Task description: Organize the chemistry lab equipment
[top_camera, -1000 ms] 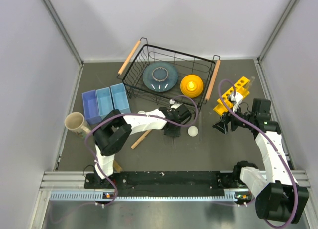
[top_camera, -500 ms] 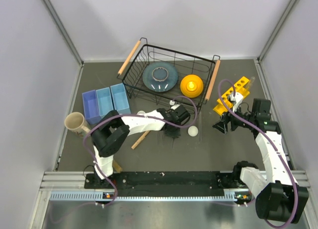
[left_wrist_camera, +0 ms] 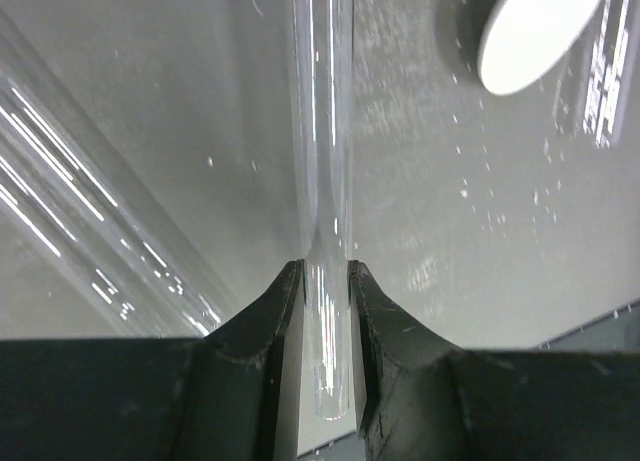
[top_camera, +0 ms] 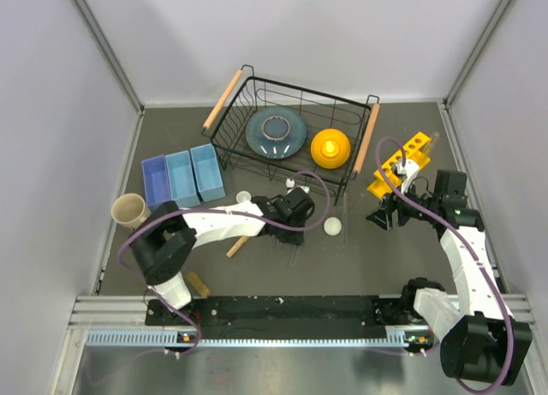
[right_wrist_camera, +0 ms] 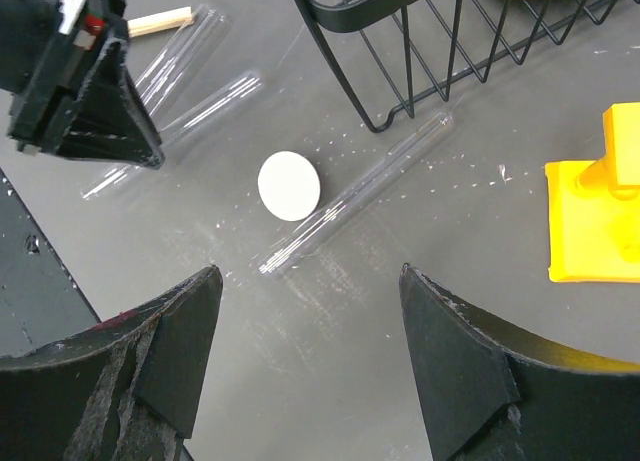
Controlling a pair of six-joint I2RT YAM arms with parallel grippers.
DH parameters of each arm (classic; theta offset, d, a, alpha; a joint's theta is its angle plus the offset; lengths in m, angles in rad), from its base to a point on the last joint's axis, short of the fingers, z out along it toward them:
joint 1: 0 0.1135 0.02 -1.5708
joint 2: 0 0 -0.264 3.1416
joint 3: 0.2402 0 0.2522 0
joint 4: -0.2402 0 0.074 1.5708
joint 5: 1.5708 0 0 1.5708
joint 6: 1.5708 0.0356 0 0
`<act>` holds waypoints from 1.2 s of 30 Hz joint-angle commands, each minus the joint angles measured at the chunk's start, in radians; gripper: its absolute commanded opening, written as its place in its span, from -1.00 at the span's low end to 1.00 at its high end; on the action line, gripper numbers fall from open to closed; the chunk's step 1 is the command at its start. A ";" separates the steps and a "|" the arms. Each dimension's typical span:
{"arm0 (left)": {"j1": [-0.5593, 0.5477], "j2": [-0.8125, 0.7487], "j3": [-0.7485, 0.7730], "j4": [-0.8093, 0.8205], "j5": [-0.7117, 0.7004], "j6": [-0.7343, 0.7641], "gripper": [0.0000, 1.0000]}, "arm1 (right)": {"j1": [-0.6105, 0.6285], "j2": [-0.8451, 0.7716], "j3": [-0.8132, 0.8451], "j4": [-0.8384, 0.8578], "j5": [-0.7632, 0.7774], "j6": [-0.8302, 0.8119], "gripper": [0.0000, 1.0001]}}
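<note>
My left gripper (left_wrist_camera: 325,271) is shut on a thin clear tube (left_wrist_camera: 322,131), which runs from between its jaws forward over the dark table. A second clear tube (left_wrist_camera: 90,211) lies to its left and a white round piece (left_wrist_camera: 535,31) ahead to the right. From above, the left gripper (top_camera: 289,232) sits at mid-table beside that white piece (top_camera: 332,227). Open and empty, my right gripper (right_wrist_camera: 310,281) hovers above another clear tube (right_wrist_camera: 355,196) and the white piece (right_wrist_camera: 289,185). The yellow rack (top_camera: 399,164) stands behind it. A short wooden stick (top_camera: 237,245) lies left of the left gripper.
A black wire basket (top_camera: 257,91) at the back holds a grey-blue plate (top_camera: 276,131) and an orange bowl (top_camera: 330,146). Three blue bins (top_camera: 182,177) and a beige cup (top_camera: 128,211) stand at the left. A small white piece (top_camera: 244,196) lies near the bins.
The left jaws have closed onto the clear tube. The left arm's elbow has swung out to the left and the gripper shifted slightly toward the near edge. The right arm is still.
</note>
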 commanded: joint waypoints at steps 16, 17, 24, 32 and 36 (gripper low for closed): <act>-0.066 -0.422 -0.305 0.401 0.260 0.193 -0.77 | 0.007 0.057 0.145 -0.177 -0.229 -0.067 0.50; -0.072 -0.433 -0.305 0.412 0.263 0.195 -0.77 | 0.008 0.077 0.173 -0.217 -0.246 -0.079 0.50; -0.116 -0.459 -0.228 0.464 0.238 0.219 -0.77 | 0.025 0.204 0.374 -0.467 -0.402 -0.059 0.60; -0.141 -0.411 -0.107 0.465 0.240 0.261 -0.76 | 0.102 0.174 0.419 -0.464 -0.381 0.167 0.87; -0.145 -0.390 -0.062 0.467 0.241 0.270 -0.77 | 0.103 0.174 0.420 -0.459 -0.373 0.227 0.87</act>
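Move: The left gripper already holds a test tube just off the table; the open right gripper, where it is headed, waits about 23 cm to its right, 3 cm farther out and some 12 cm higher. The white cap lies 9 cm right, 2 cm ahead and 3 cm below the left gripper, a loose tube 4 cm beyond the cap to the right and 1 cm farther out. From the right gripper, the held tube is 23 cm left, 2 cm back, 12 cm down; the yellow rack is 14 cm ahead, 4 cm right, 10 cm down. Lift the left gripper about 18 cm, first easing back some 6 cm, then carrying the pinched tube right over the table towards the right gripper, fingers swinging from downward to pointing right. After a short hold, raise the right gripper 10 cm, bringing it left and back to meet the tube, turning its fingers more to the left and opening them wider. ##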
